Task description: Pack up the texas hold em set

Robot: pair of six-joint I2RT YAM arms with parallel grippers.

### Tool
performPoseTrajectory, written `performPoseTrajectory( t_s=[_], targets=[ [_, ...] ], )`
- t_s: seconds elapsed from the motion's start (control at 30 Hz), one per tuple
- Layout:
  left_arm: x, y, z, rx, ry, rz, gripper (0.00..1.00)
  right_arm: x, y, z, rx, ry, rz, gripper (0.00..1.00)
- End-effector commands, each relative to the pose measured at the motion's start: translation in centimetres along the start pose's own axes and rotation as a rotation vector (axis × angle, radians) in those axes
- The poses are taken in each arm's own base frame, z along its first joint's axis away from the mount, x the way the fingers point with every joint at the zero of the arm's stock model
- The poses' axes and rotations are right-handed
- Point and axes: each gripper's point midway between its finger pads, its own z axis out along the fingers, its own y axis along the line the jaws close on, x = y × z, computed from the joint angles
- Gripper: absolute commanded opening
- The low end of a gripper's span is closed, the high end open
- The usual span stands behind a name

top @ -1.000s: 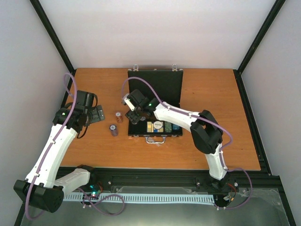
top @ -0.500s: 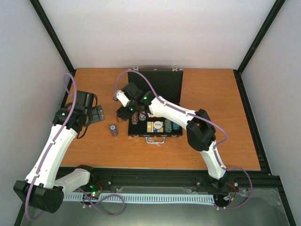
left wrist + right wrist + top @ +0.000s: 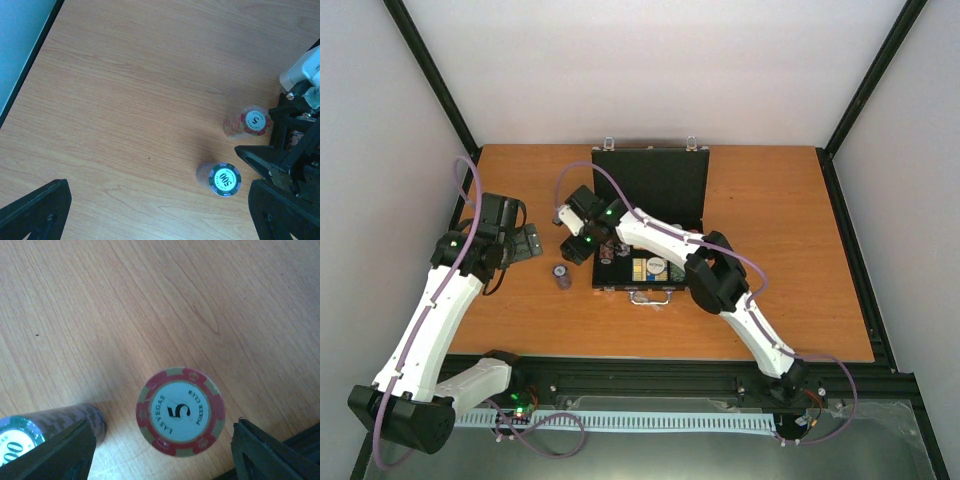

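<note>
The black case (image 3: pixel 660 185) lies open mid-table, its lid flat toward the back and its tray (image 3: pixel 603 284) holding chip stacks and a card deck (image 3: pixel 655 267). Left of it on the wood stand two chip stacks. One is topped by a red "5" chip (image 3: pixel 180 411) (image 3: pixel 255 121), the other by a green and purple "500" chip (image 3: pixel 225 179) (image 3: pixel 561 276). My right gripper (image 3: pixel 165 460) (image 3: pixel 578 243) hangs open over the red stack, which sits between its fingers with a gap on each side. My left gripper (image 3: pixel 525 243) (image 3: pixel 160 220) is open and holds nothing, further left.
In the left wrist view the right arm's black fingers (image 3: pixel 260 156) reach in from the right beside both stacks. The black frame rail (image 3: pixel 468 200) borders the table (image 3: pixel 780 230) on the left. Bare wood lies around the stacks.
My right arm has swung left from the case tray and now hovers over the red chip stack. The left arm has not moved.
</note>
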Motion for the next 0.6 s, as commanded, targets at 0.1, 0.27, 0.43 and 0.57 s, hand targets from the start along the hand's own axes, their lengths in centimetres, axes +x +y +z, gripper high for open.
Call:
performPoseTrajectory(
  t_s=[0.1, 0.27, 0.43, 0.57],
  targets=[
    [-1.5, 0.0, -0.9, 0.003, -0.046, 0.004, 1.0, -0.5, 0.1, 1.4, -0.006, -0.011, 0.031, 0.74],
    [-1.2, 0.1, -0.8, -0.001, -0.039, 0.004, 1.0, -1.8, -0.5, 2.0, 0.018, -0.037, 0.037, 0.6],
    [-1.1, 0.2, -0.7, -0.006, -0.039, 0.004, 1.0, -1.3, -0.9, 2.1, 0.037, -0.02, 0.046, 0.37],
    [-1.1, 0.1, -0.6, 0.001, -0.037, 0.0, 1.0, -1.0, -1.1, 1.9, 0.048, -0.011, 0.042, 0.17]
  ],
)
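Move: The red "5" chip stack stands just off the right fingers, about 2 cm ahead and 2 cm to their left, its middle some 3 cm lower. From that hand, the "500" stack is roughly 5 cm back and 5 cm left, and the middle of the open case is level with it, about 18 cm to the right. From the raised left hand, the red stack lies some 10 cm ahead, 9 cm right and 17 cm down. The right fingers pinch the upper part of the red "5" stack, closing from about three-quarters open to under half as the hand finishes easing in. It slides about 2.5 cm forward and left around the stack, sinking barely half a centimetre, then stays there with its slant towards the left almost unchanged. ##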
